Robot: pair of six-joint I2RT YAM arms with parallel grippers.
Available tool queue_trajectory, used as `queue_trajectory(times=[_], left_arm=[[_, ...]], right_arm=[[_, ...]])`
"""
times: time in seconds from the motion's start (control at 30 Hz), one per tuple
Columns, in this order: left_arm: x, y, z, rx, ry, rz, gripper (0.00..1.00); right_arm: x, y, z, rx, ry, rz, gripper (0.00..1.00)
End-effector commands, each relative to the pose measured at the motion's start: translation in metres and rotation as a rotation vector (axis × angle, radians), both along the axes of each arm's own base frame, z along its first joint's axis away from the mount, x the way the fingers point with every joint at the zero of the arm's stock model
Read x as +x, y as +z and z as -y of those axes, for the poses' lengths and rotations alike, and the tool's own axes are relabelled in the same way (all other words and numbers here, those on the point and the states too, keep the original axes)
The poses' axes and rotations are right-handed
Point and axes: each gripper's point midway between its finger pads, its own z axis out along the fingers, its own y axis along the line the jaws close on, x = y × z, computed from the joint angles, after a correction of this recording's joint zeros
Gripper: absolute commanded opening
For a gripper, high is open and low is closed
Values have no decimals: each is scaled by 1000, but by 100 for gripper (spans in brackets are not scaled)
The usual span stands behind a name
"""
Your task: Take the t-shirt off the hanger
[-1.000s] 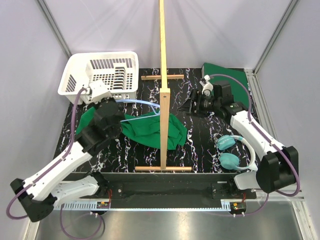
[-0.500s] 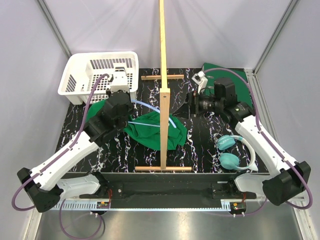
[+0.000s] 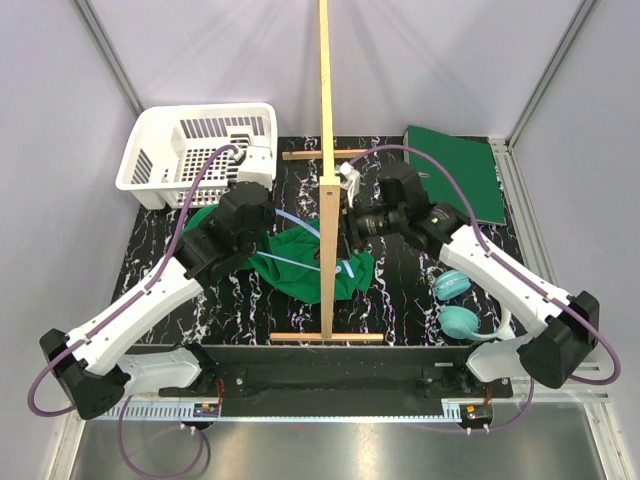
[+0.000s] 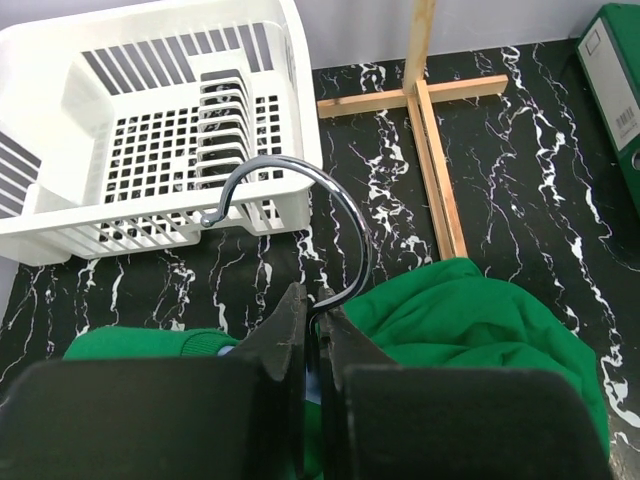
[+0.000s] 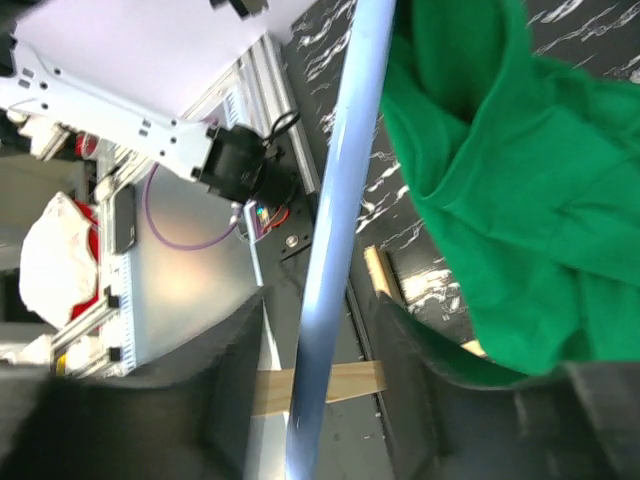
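The green t-shirt (image 3: 295,268) lies bunched on the black marbled table, below the light blue hanger (image 3: 298,224). My left gripper (image 3: 258,212) is shut on the base of the hanger's silver hook (image 4: 300,180), just above the shirt (image 4: 470,320); in the left wrist view the gripper (image 4: 315,300) pinches the wire. My right gripper (image 3: 345,225) is open beside the wooden stand. In the right wrist view its jaws (image 5: 325,390) stand wide apart either side of the hanger's blue arm (image 5: 335,250), with the shirt (image 5: 520,200) beyond that arm.
A tall pale wooden stand (image 3: 327,180) rises between the two grippers, its base (image 4: 430,110) on the table. A white basket (image 3: 200,150) sits back left. A green binder (image 3: 455,170) lies back right. Teal headphones (image 3: 460,305) lie near right.
My right gripper has swung left from the binder side to the stand and now straddles the hanger's arm. My left gripper has shifted right and slightly nearer with the hook.
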Motion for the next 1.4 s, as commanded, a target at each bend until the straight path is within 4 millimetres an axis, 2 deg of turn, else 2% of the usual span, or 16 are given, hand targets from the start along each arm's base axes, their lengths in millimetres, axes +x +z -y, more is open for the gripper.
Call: queue_trajectory(times=[0.0, 0.13, 0.23, 0.27, 0.37, 0.43, 0.47, 0.6, 0.7, 0.77, 0.8, 0.87, 0.97, 1.07, 1.27, 1.37], left_arm=[[-1, 41, 7, -99, -42, 79, 0], [-2, 45, 5, -116, -35, 87, 0], [-4, 44, 0, -132, -3, 90, 0], [-4, 45, -1, -140, -2, 92, 0], [-7, 44, 4, -174, -24, 80, 2], [-11, 44, 6, -197, -40, 68, 23], [-14, 46, 6, -220, -45, 66, 47], [-28, 53, 0, -273, -66, 60, 68], [-45, 52, -21, -309, -30, 61, 71], [-52, 36, -34, -323, 2, 33, 71], [-61, 35, -40, -345, -9, 29, 70], [-65, 19, -49, -373, 17, -10, 70], [-69, -6, -50, -397, 2, -95, 74], [-64, -32, -42, -409, -8, -182, 84], [-51, -50, -29, -394, -6, -257, 86], [-42, -58, -32, -370, 36, -267, 86]], right_arm=[[-2, 10, -14, 11, 22, 61, 43], [1, 0, -15, -18, -16, 56, 27], [0, -4, -12, -27, -45, 47, 3], [1, -3, -12, -23, -56, 52, 0], [4, -3, -8, -16, -96, 58, 0], [4, -2, -6, -17, -119, 57, 0], [5, 1, -6, -5, -127, 66, 0], [2, 5, -6, 31, -133, 58, 0], [2, 6, -6, 43, -145, 40, 0], [1, 9, -6, 55, -149, 37, 0], [1, 8, -6, 54, -155, 32, 0], [0, 11, -5, 64, -159, 28, 0], [-5, 15, -5, 79, -135, 27, 0], [-9, 18, -5, 87, -120, 21, 0], [-14, 19, -4, 94, -109, 3, 0], [-18, 21, -3, 104, -97, 7, 0]])
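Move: The left hand still holds the hanger by its neck; the t-shirt's middle lies about 8 cm back of it, 5 cm right and 12 cm below, and the white rack some 22 cm ahead, 16 cm left and 20 cm lower. The right hand's open fingers straddle the hanger's free arm, level fore and aft, about 1 cm left and 2 cm below, with the near post roughly 11 cm back and 2 cm left. Right pinches the hanger's arm; left lets go, arcs back-left some 6 cm, up, then down about 10 cm. ##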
